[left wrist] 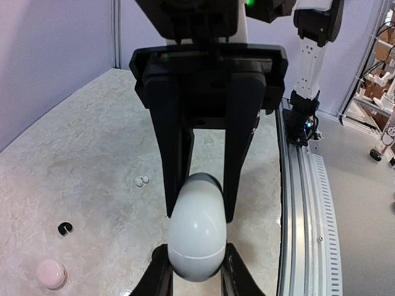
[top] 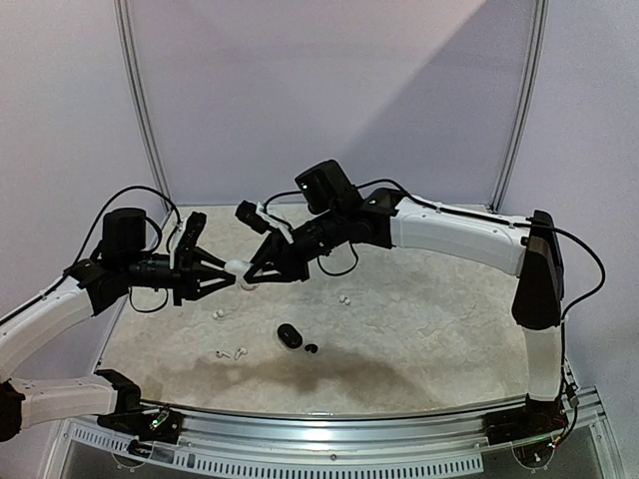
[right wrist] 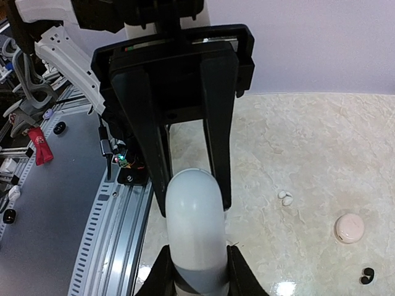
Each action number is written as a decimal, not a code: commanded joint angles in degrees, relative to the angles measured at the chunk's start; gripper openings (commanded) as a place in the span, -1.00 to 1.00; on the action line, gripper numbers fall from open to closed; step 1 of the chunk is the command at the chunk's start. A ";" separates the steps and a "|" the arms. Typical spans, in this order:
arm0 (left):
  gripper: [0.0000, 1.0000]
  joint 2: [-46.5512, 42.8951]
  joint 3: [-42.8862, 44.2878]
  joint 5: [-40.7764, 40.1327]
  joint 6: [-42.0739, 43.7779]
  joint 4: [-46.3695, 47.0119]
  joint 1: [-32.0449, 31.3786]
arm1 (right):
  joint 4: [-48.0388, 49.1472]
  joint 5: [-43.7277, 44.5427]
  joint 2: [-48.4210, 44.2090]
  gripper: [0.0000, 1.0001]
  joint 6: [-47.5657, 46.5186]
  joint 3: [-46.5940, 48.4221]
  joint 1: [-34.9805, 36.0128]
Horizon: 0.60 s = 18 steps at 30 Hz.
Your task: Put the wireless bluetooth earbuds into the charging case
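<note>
A white pebble-shaped charging case hangs in mid-air above the table, lid closed, held from both ends. My left gripper is shut on its rounded end. My right gripper is shut on the opposite end, fingers pressed to both sides of the case. On the table lie the earbuds: a white pair, another white pair, two pale ones and a black one. The wrist views show a white pair, a black bud, another white pair and a black bud.
A black case lies near the black bud. A pink case sits on the marbled tabletop, the same pink case showing in the right wrist view. A metal rail runs along the near edge.
</note>
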 commanded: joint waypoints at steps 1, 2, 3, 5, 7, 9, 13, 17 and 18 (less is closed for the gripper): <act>-0.79 0.53 -0.10 1.34 5.97 -3.34 -0.63 | -3.05 3.11 0.32 -0.96 1.03 2.56 -0.34; -0.52 1.17 0.01 1.20 6.44 -4.50 -0.67 | -3.82 3.95 0.17 -0.99 0.09 3.21 -0.30; -0.31 1.68 0.03 1.26 6.58 -5.24 -0.72 | -4.39 4.69 -0.05 -1.00 -0.46 3.66 -0.28; -0.08 2.38 0.04 0.86 6.29 -5.37 -0.91 | -5.11 5.85 -0.45 -1.00 -1.82 4.08 -0.21; -0.08 2.22 -0.32 0.21 6.36 -4.28 -1.25 | -5.80 6.92 -0.94 -1.00 -2.89 4.17 -0.09; -0.07 1.60 -0.96 -0.82 7.76 -2.78 -2.00 | -6.90 7.83 -1.28 -1.00 -4.47 4.57 -0.02; -0.08 -0.66 -3.74 -5.27 5.42 5.48 -2.92 | -8.81 8.24 -1.20 -1.00 -6.41 5.90 -0.01; -0.08 -0.57 -4.88 -6.64 3.09 8.87 -2.96 | -9.79 7.29 -1.26 -1.00 -7.93 6.45 0.18; -0.08 -0.18 -4.82 -6.74 2.91 8.88 -2.98 | -9.86 6.83 -1.39 -1.00 -8.54 6.48 0.25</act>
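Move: The white charging case is already gripped between both hands, its middle about 2 cm to the right of the left hand and 2 cm to the left of the right hand, level with both. On the table some 22 cm below, the pink case lies about 16 cm ahead of the left hand. The black case lies roughly 2 cm ahead of that hand and 10 cm to its right, and the black earbuds 19 cm ahead and 8 cm to its right. Downward by about 2 cm goes the left hand, its fingers opening to roughly twice their gap and coming free of the end of the white charging case. The right hand keeps its pinch on the case, holds still at first, then eases about 1.5 cm forward and 1 cm to the right, away from the left fingers, tilting under 10 degrees. ##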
